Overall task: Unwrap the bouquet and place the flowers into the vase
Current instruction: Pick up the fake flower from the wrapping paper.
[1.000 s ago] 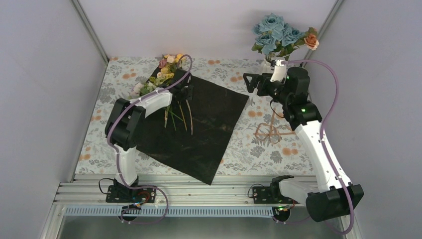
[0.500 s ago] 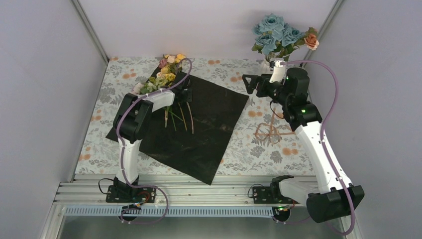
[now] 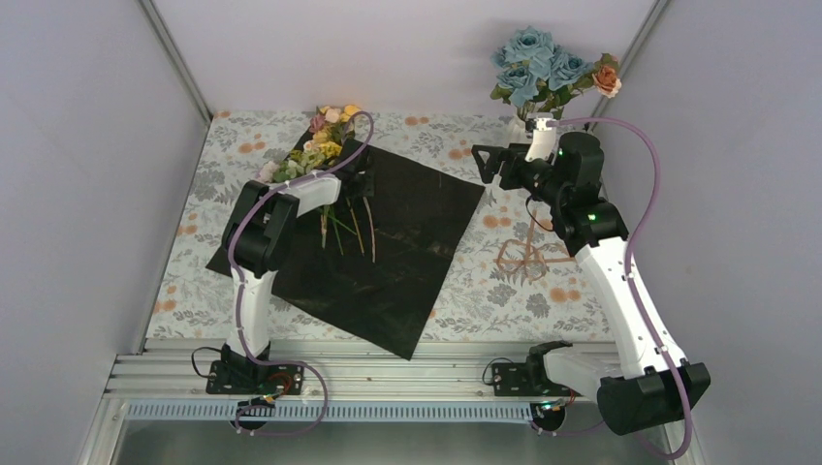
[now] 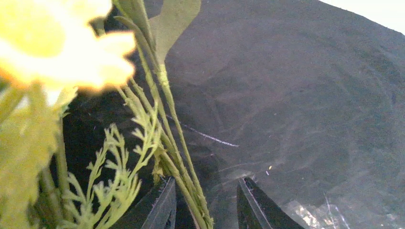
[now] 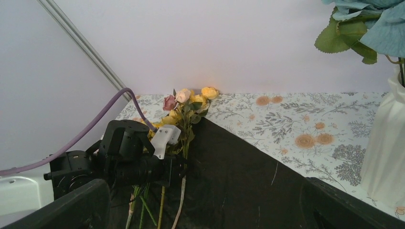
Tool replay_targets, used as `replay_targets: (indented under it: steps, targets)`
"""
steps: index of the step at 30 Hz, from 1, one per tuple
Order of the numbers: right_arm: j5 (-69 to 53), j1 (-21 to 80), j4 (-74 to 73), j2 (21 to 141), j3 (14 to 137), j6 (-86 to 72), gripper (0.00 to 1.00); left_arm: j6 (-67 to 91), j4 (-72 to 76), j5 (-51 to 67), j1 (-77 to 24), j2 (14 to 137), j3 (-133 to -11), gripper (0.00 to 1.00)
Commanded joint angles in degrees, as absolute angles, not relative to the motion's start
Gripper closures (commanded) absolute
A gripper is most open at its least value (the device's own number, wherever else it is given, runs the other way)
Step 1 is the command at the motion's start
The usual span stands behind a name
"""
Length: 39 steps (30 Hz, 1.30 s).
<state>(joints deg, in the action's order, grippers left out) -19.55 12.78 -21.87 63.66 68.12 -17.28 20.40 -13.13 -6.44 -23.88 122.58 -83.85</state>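
Note:
The bouquet's black sheet lies spread flat on the table. The remaining flowers, pink, yellow and white, rest on its far left corner with green stems trailing towards me. My left gripper is low over those stems. In the left wrist view its jaws stand apart, the stems lying against the left finger with a gap to the right one. The white ribbed vase holds blue and orange blooms at the back right. My right gripper hangs open and empty beside it.
A floral-print tablecloth covers the table. A loop of brown twine lies on it right of the sheet, under my right arm. Grey walls close in on the left, back and right. A metal rail runs along the near edge.
My left arm's elbow has shifted a little to the right, and its jaws have spread slightly around the stems. The right arm has barely moved.

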Motion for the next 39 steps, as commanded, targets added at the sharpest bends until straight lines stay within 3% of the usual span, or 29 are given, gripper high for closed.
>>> replay_targets:
  steps: [1,9,14,18,25,29,39]
  targets:
    - [-19.8,13.5,-21.8,62.5,69.7,-16.5,0.00,21.1,-13.6,-5.6,-23.5,125.2,-86.5,0.67]
    - [-19.5,13.5,-22.2,62.0,70.1,-16.2,0.00,22.0,-14.0,-5.0,-23.5,126.6,-87.1,0.67]
    - [-19.3,13.5,-22.3,61.9,70.0,-16.3,0.00,22.1,-12.9,-3.9,-23.6,125.9,-86.3,0.83]
    - [-19.1,13.6,-22.2,61.9,69.9,-16.7,0.00,22.0,-12.5,-2.5,-24.1,124.2,-85.8,0.89]
    - [-19.3,14.2,-21.4,61.5,69.5,-17.1,0.01,20.1,-11.5,1.5,-25.5,119.8,-85.7,0.91]
    - [-19.0,14.6,-22.0,61.9,69.8,-17.9,0.02,19.5,-10.4,3.2,-26.2,116.5,-84.9,0.97]
    - [-18.9,16.5,-21.3,62.4,70.0,-19.1,0.03,18.3,-6.4,9.7,-27.5,108.0,-81.4,0.98]
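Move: The stem of the pink-and-peach rose spray already lies between the left hand's half-open fingers, just to the left of their middle and about 1 cm below. Its heads lie roughly 16 cm ahead and 10 cm to the left. The yellow flowers are some 8 cm ahead and 8 cm left, the pale flowers about 20 cm left and 3 cm ahead. From the right hand, the grip spot is some 15 cm ahead, 26 cm left and 33 cm below. The rose stem is straddled a little lower as the left hand sinks just over 1 cm, then pinched between the closing fingers. Keeping that pinch, the hand lifts it off the black paper, slowly at first and then fast, some 11 cm up and 5 to 6 cm to the right, drawing slightly back while the wrist turns clockwise and tilts by about 20 degrees in all. ##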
